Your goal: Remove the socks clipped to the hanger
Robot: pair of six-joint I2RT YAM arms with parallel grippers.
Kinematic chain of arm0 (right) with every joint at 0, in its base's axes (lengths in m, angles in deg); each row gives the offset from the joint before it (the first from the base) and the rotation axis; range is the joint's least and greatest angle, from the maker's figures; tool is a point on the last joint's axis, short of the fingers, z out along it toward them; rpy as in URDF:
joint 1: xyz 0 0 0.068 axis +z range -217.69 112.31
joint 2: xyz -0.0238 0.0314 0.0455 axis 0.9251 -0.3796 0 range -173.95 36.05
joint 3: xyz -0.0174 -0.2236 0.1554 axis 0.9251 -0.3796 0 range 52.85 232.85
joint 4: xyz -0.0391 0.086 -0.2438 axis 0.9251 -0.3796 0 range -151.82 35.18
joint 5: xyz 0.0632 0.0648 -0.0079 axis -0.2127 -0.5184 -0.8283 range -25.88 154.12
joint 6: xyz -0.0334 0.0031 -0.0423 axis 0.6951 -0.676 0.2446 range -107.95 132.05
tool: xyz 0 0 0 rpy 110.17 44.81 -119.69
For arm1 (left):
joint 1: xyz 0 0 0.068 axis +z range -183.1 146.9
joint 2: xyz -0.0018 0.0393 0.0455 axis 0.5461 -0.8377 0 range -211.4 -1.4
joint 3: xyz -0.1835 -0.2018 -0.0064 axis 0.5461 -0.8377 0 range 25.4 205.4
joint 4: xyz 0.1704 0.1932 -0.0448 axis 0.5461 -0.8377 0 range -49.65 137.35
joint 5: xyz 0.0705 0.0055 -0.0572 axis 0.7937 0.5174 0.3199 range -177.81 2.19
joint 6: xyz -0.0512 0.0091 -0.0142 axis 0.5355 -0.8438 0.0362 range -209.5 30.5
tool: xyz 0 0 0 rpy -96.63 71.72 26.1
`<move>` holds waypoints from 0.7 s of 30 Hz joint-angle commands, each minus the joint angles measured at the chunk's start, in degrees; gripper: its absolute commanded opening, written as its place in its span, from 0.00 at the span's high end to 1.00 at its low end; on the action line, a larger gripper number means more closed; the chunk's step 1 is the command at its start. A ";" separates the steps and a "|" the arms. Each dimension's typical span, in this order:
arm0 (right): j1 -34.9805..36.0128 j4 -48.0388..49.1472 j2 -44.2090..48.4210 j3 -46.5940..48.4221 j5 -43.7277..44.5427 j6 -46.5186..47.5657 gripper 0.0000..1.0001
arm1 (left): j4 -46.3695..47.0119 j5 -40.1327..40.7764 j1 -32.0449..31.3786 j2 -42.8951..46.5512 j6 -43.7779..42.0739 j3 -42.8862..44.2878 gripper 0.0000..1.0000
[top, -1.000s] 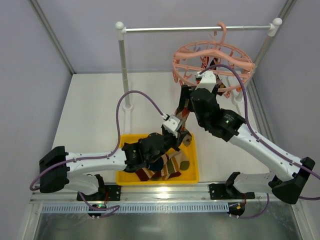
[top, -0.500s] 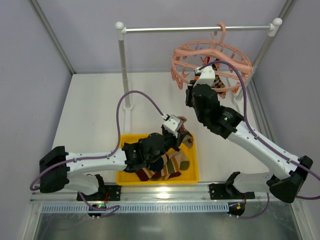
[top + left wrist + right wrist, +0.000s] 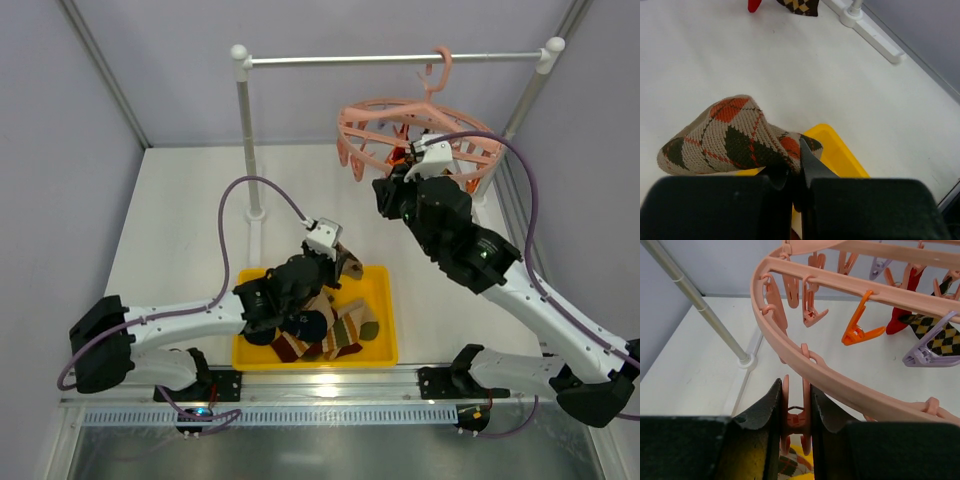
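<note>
The salmon-pink ring hanger (image 3: pixel 420 128) hangs by its hook from the rail. My right gripper (image 3: pixel 384 188) reaches up under its near left rim. In the right wrist view this gripper (image 3: pixel 795 387) is shut on a dangling pink clip (image 3: pixel 796 412) below the ring (image 3: pixel 850 390). A red sock (image 3: pixel 902 315) and a brown-yellow argyle sock (image 3: pixel 935 335) hang clipped further along. My left gripper (image 3: pixel 345 265) is shut on a tan argyle sock (image 3: pixel 725 135) above the yellow bin's far edge (image 3: pixel 840 155); its fingertips (image 3: pixel 805 155) pinch the sock's end.
The yellow bin (image 3: pixel 388 345) at the near edge holds striped socks (image 3: pixel 335 335). The white-and-metal rail stand has a post (image 3: pixel 245 130) at the left and a foot (image 3: pixel 855 17) on the table. Orange (image 3: pixel 857 332) and purple (image 3: pixel 930 355) clips hang from the ring.
My right gripper rose to the hanger's rim and shut on a pink clip; the ring tilted and swung left. My left gripper drew back to the left with the argyle sock.
</note>
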 commanded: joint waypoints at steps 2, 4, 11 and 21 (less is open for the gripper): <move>0.10 2.98 3.43 -1.66 -3.40 0.69 0.89 | -2.11 -1.79 0.21 7.27 0.29 -2.09 1.00; 0.10 2.63 3.87 -2.19 -2.87 0.96 0.71 | -4.82 -3.19 0.12 11.65 -1.03 -3.23 0.99; 0.10 2.72 5.36 -4.56 -5.32 0.52 0.09 | -18.70 -11.27 0.21 26.41 -2.88 -4.99 1.00; 0.10 3.07 12.12 -9.66 -7.09 -0.36 0.05 | -36.37 -33.96 0.12 31.55 -0.50 0.89 1.00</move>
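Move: My left hand already grips the argyle sock, free of the hanger. The yellow bin's middle is about 9 cm back, 6 cm left and 20 cm below this hand, with the dark sock near it, 11 cm back and 8 cm left; the striped sock lies 10 cm back, 5 cm right. My right fingers pinch the pink clip. The orange clip is some 8 cm ahead and 4 cm right, the red sock 20 cm ahead and 6 cm right. I keep the argyle sock pinched and sweep my left hand left and up, then mostly back over the yellow bin, ending about 11 cm back, 7 cm left and 6 cm higher, turned some 25 degrees clockwise. Meanwhile my right fingers open wide and let go of the pink clip, and that hand backs off about 3 cm, sinking slightly. ##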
